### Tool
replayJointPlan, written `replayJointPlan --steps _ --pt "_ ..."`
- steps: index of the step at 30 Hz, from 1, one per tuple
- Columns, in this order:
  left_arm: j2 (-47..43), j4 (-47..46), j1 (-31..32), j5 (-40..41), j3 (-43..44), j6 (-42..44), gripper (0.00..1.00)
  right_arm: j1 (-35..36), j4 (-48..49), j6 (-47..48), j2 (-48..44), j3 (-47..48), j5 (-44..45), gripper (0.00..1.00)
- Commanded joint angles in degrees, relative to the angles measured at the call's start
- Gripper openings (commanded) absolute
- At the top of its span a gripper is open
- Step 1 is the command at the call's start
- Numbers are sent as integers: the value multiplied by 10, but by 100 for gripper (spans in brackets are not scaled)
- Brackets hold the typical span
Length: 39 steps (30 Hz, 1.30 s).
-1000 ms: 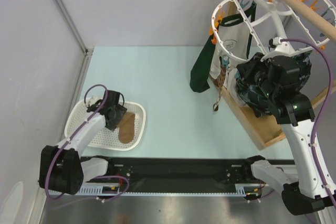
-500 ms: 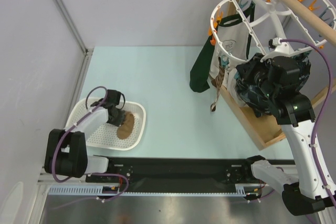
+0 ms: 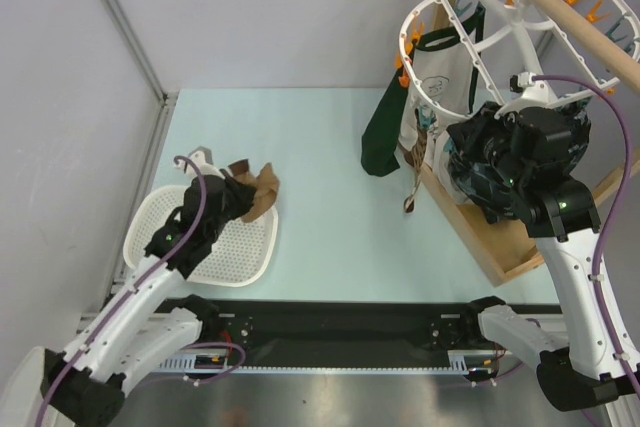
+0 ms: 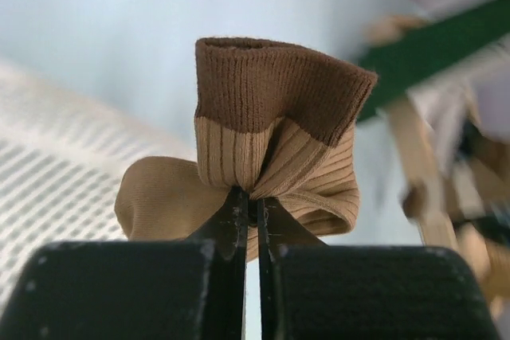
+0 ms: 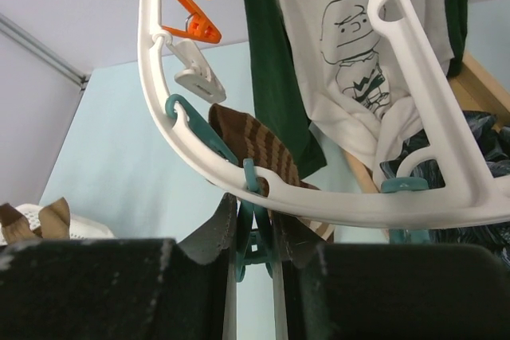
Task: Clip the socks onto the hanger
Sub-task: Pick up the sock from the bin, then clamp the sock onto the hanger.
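Observation:
My left gripper (image 4: 248, 205) is shut on a brown and tan sock (image 4: 271, 109), pinching its bunched middle. In the top view that sock (image 3: 258, 190) hangs just above the far right edge of the white basket (image 3: 160, 242). The white ring hanger (image 3: 440, 7) hangs from a wooden bar at the upper right. My right gripper (image 5: 255, 214) is shut on a teal clip (image 5: 253, 232) under the hanger's rim (image 5: 358, 201). A brown striped sock (image 5: 259, 145) hangs behind that clip.
A white cartoon T-shirt (image 5: 358, 61) with dark green sleeves hangs from the hanger. Orange clips (image 5: 191, 25) sit along its rim. The wooden bar (image 3: 565, 12) and a wooden frame base (image 3: 500, 247) stand at the right. A grey wall post (image 3: 120, 32) runs along the left.
My left gripper closed on the sock in the basket and lifted it up and toward the far right edge of the basket. The right arm has not moved.

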<state>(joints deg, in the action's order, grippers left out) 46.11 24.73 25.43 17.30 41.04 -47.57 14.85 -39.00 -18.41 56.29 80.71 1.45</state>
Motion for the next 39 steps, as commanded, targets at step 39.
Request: replayJointPlan --steps 39 --pt "457 -217 342 -228 451 391 0 -1 30 -78 -3 -6 -132 0"
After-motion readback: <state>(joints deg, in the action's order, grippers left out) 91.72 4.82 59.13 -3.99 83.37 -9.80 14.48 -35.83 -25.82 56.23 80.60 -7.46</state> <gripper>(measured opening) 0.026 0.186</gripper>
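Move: Some 42 cm to the right of the left hand, about 3 cm farther out and 18 cm higher, is the teal clip on the hanger rim, already in the right fingers. The striped sock hangs 37 cm right, 7 cm ahead and 10 cm above the left hand; the bin's middle lies 16 cm left, 6 cm back and 18 cm below. From the right hand, the brown sock is about 40 cm left, 3 cm back and 18 cm down. Carrying the brown sock, still pinched in its shut fingers, the left hand sweeps about 35 cm right from over the bin towards the teal clip, rising some 11 cm, fast at first and easing at the end. Its wrist swings roughly 65 degrees clockwise. The right hand keeps its grip on the clip and shifts it 3 cm left and slightly up, rolling its left side up a little. ##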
